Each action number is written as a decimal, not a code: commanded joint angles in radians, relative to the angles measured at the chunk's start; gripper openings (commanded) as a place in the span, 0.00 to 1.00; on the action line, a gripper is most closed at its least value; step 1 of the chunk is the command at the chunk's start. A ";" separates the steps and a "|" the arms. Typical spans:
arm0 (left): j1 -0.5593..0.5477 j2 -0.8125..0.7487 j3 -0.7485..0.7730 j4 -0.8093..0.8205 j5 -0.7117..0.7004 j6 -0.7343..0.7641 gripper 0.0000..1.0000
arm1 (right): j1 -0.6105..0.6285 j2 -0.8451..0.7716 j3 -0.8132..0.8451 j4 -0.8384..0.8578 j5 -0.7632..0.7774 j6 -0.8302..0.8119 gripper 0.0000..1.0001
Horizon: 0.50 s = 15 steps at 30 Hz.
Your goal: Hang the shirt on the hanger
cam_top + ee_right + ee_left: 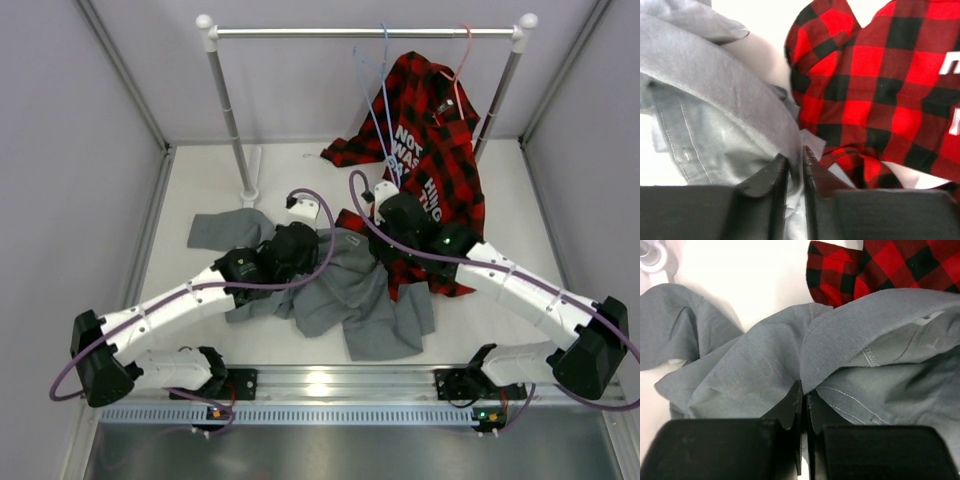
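The grey shirt [360, 290] lies crumpled on the white table between my two arms. My left gripper [303, 215] is shut on a fold of it [765, 355], with the fingertips [796, 390] pinching the cloth near the collar. A small white neck label [927, 317] shows at the right. My right gripper [385, 200] is slightly open around another grey edge [730, 85], and cloth runs between its fingers [812, 157]. The light-blue hanger [383, 110] hangs by its hook from the rail, empty, beyond both grippers.
A red-and-black plaid shirt [440, 140] hangs from a pink hanger [465, 50] on the rail [360, 32], and its lower part spreads onto the table beside my right gripper [870, 75]. The rack's white foot [250, 195] stands behind the left gripper. Grey walls close in both sides.
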 commanded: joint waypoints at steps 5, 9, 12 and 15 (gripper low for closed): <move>0.085 0.003 0.121 -0.136 0.024 -0.075 0.00 | -0.009 -0.098 0.135 -0.038 -0.089 -0.006 0.67; 0.112 0.009 0.101 -0.136 0.047 -0.102 0.00 | -0.020 -0.084 0.351 -0.194 0.042 -0.025 0.76; 0.115 0.003 0.077 -0.136 0.061 -0.121 0.00 | -0.081 0.000 0.533 -0.265 0.062 -0.073 0.80; 0.115 -0.017 0.049 -0.136 0.076 -0.141 0.00 | -0.147 0.104 0.703 -0.338 0.069 -0.128 0.80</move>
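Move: Some 10 cm ahead of the right hand, about 4 cm to its right and roughly 20 cm above it, hangs the near end of the blue hanger. The grey shirt's middle lies about 4 cm back, 7 cm left and 6 cm below; the plaid shirt's lower part is some 14 cm ahead, 12 cm right and 5 cm below. From the left hand the hanger's near end is about 10 cm ahead, 16 cm right and 20 cm up. Letting go of the grey shirt's collar, the right hand opens wide and, after an initial slow start, shoots up about 19 cm towards the near end of the blue hanger, edging forward and right only late as the fingers tip up some 15 degrees. The left fingers keep their pinch on the collar, shifting about 3 cm left and bobbing up 2 cm, then most of the way back down. ##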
